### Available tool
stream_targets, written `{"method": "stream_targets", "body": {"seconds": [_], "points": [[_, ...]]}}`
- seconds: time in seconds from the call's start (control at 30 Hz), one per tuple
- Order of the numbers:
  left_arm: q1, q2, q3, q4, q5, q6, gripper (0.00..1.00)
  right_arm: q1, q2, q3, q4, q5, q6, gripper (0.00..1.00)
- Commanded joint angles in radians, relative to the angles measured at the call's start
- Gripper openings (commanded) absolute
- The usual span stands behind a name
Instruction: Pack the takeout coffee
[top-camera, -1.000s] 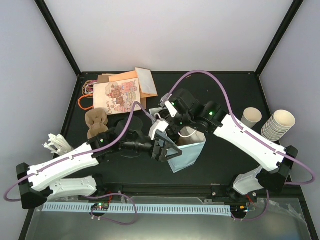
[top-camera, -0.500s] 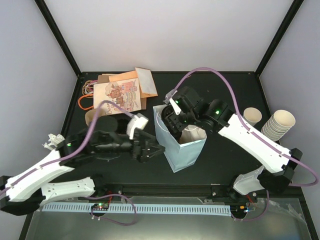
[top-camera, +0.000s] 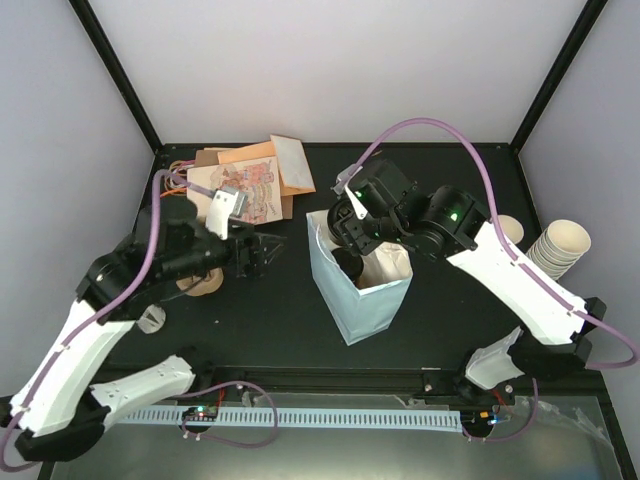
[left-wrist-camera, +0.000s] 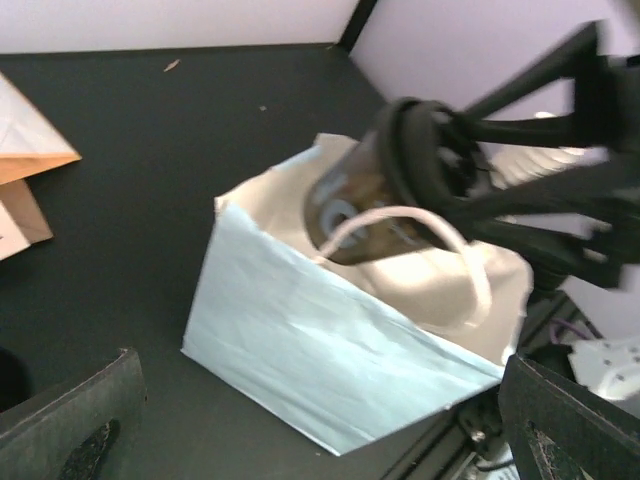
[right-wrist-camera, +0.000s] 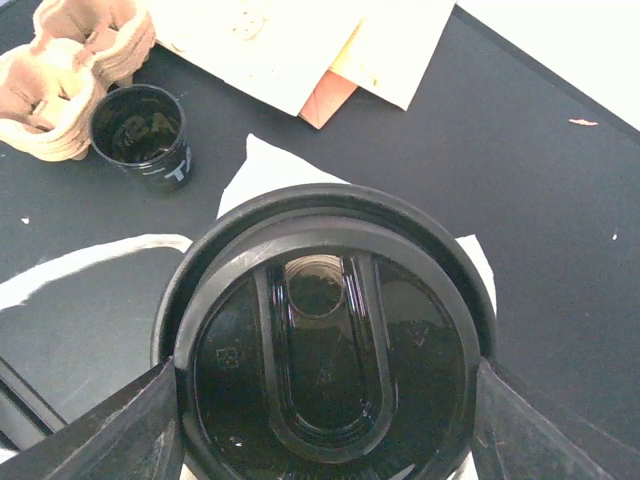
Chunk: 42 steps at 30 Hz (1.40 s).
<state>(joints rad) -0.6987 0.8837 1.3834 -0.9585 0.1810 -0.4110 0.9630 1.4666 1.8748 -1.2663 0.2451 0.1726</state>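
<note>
The takeout coffee (right-wrist-camera: 325, 370) is a dark cup with a round black lid that fills the right wrist view. My right gripper (right-wrist-camera: 325, 405) is shut on it, one finger at each side of the lid. In the left wrist view the coffee (left-wrist-camera: 345, 205) hangs tilted in the mouth of the light blue paper bag (left-wrist-camera: 300, 340), behind its white handle. From above, my right gripper (top-camera: 350, 238) is over the bag (top-camera: 362, 292). My left gripper (top-camera: 262, 250) stands open and empty, well to the left of the bag, pointing at it.
Flat printed and brown paper bags (top-camera: 245, 180) lie at the back left. A brown pulp carrier (right-wrist-camera: 70, 70) and a lidless black cup (right-wrist-camera: 140, 130) sit left of the bag. A single cream cup (top-camera: 503, 232) and a stack of them (top-camera: 558, 248) stand at the right.
My left arm has pulled away from the bag, left and back, with its jaws open. The bag now stands on its own, and my right gripper has shifted a little with the coffee.
</note>
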Motion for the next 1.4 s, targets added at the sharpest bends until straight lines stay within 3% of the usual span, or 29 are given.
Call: {"method": "stream_targets", "body": {"seconds": [0.0, 0.37, 0.8, 1.2, 1.37], "points": [[0.129, 0.053, -0.026, 0.040, 0.110, 0.106, 0.99, 0.039, 0.024, 0.086, -0.085, 0.053, 0.047, 0.52], [0.329, 0.162, -0.024, 0.118, 0.152, 0.174, 0.99, 0.139, 0.059, 0.194, -0.150, 0.109, 0.179, 0.52], [0.334, 0.300, 0.029, 0.244, 0.305, 0.261, 0.99, 0.216, -0.039, -0.035, -0.126, 0.239, 0.358, 0.51], [0.334, 0.377, 0.075, 0.257, 0.338, 0.312, 0.96, 0.250, -0.003, 0.040, -0.166, 0.255, 0.383, 0.48], [0.334, 0.405, 0.087, 0.247, 0.339, 0.330, 0.95, 0.260, 0.001, -0.019, -0.147, 0.256, 0.411, 0.48]]}}
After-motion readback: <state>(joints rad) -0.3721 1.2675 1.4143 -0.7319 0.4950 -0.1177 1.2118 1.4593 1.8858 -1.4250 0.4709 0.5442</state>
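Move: My right hand already holds the lidded coffee cup over the blue bag; the bag's middle lies some 4 cm back, 2 cm to the right and 20 cm below that hand. The cup already packed in the bag is about 2 cm back, level sideways, some 24 cm down. A black cup stands roughly 22 cm left and 4 cm farther out, 30 cm down. From my empty left hand the bag is about 20 cm right, 5 cm ahead and 23 cm below. Keeping my grip on the lidded cup, I draw my right hand back about 5 cm over the bag's mouth, towards its near part beside the packed cup: first rising a little, then dipping some 4 cm and easing up slightly, turning about 10 degrees clockwise. My left hand, open and empty, reaches some 13 cm forward and about 4 cm down, left of the bag. ##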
